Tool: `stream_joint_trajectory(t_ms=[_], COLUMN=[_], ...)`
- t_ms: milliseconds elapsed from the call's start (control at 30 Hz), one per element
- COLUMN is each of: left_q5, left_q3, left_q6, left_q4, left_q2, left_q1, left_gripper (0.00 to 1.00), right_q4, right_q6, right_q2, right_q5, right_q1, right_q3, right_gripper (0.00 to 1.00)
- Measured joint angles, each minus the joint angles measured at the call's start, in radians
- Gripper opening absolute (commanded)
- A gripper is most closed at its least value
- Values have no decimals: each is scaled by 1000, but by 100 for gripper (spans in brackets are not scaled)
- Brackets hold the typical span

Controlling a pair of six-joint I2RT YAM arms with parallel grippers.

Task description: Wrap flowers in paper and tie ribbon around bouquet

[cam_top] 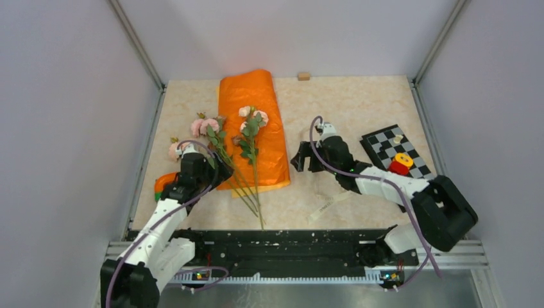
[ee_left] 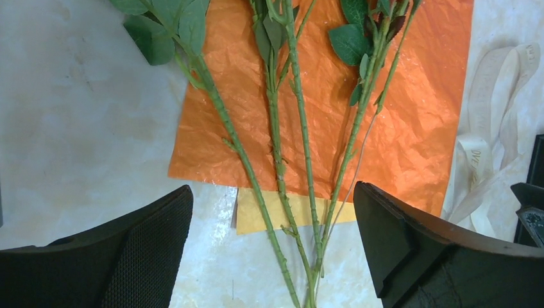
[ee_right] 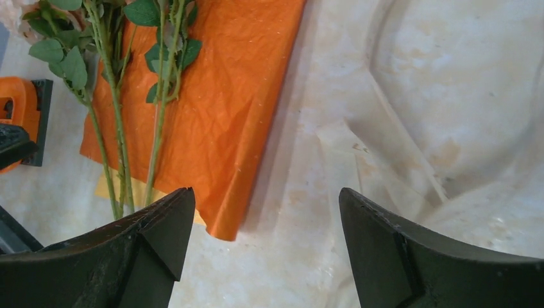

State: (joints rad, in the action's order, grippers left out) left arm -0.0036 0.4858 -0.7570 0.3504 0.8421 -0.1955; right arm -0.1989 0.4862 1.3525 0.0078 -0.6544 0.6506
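The orange paper (cam_top: 251, 122) lies flat at mid-table, a paler yellow strip showing at its near edge (ee_left: 266, 215). The flowers (cam_top: 247, 138) lie on it and over its left edge, pink blooms far, green stems (ee_left: 277, 160) converging toward the near table edge. My left gripper (cam_top: 218, 170) hovers open over those stems (ee_left: 272, 189), touching none. My right gripper (cam_top: 301, 159) stands open just right of the paper's near right corner (ee_right: 266, 192), nothing between its fingers. The cream ribbon (cam_top: 327, 204) lies loose right of the paper (ee_left: 487, 128).
A small orange-and-green object (cam_top: 165, 183) sits at the left, behind my left arm. A checkered board (cam_top: 385, 147) with a red-and-yellow item (cam_top: 402, 163) lies at the right. A small wooden block (cam_top: 303, 76) rests by the back wall.
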Motion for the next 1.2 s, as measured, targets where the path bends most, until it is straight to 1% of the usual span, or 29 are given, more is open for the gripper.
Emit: stream_joint_trajectory(t_ms=[100, 267, 400, 433, 633, 733, 833, 933, 1033, 1200], left_q5=[-2, -17, -12, -2, 95, 145, 143, 84, -23, -183], left_q3=[0, 0, 0, 0, 6, 18, 59, 141, 251, 422], left_q6=[-1, -1, -1, -1, 0, 5, 15, 27, 27, 26], left_q4=[-11, -22, -51, -63, -132, -175, -184, -163, -106, 3], left_q2=[43, 82, 114, 126, 206, 264, 335, 414, 500, 678], left_q1=[0, 0, 0, 0, 0, -13, -69, -161, -240, -304], left_gripper=[99, 99, 99, 99, 99, 99, 99, 99, 99, 98], right_q4=[-48, -71, -70, -69, -87, -89, -90, -94, -104, -139], right_q6=[37, 73, 89, 93, 116, 129, 137, 140, 145, 154], right_q2=[114, 277, 397, 416, 487, 496, 497, 497, 497, 497], right_q5=[-22, -31, -16, -12, 3, 15, 23, 23, 20, 18], right_q1=[-21, -55, -74, -78, -90, -91, -92, -94, -97, -98], right_q3=[56, 145, 214, 225, 275, 275, 275, 274, 270, 230], right_gripper=[83, 81, 77, 74, 37, 25, 17, 12, 8, 5])
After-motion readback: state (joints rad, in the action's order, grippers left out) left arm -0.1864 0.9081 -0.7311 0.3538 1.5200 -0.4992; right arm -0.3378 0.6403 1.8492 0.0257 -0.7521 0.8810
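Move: Lying about 3 cm ahead, 8 cm left and 9 cm below the open right hand is the paper's right edge, near its lower corner. The ribbon spreads roughly 1 cm ahead and 5 cm to this hand's right; the right roses' stems run 3 cm ahead and 16 cm left. From the left hand those stems are some 7 cm ahead, 10 cm right and 8 cm below, with the left roses' stems 6 cm ahead and only 4 cm right. Sweeping left and down about 8 cm each way, and slightly forward, the right hand tips about 10 degrees further downward and closes its fingers to pinch the orange paper's right edge. The left hand, fingers still wide open, first sinks a little, then swings right some 9 cm and forward 6 over the paper to the right roses' stems, tilting and turning slightly clockwise. ##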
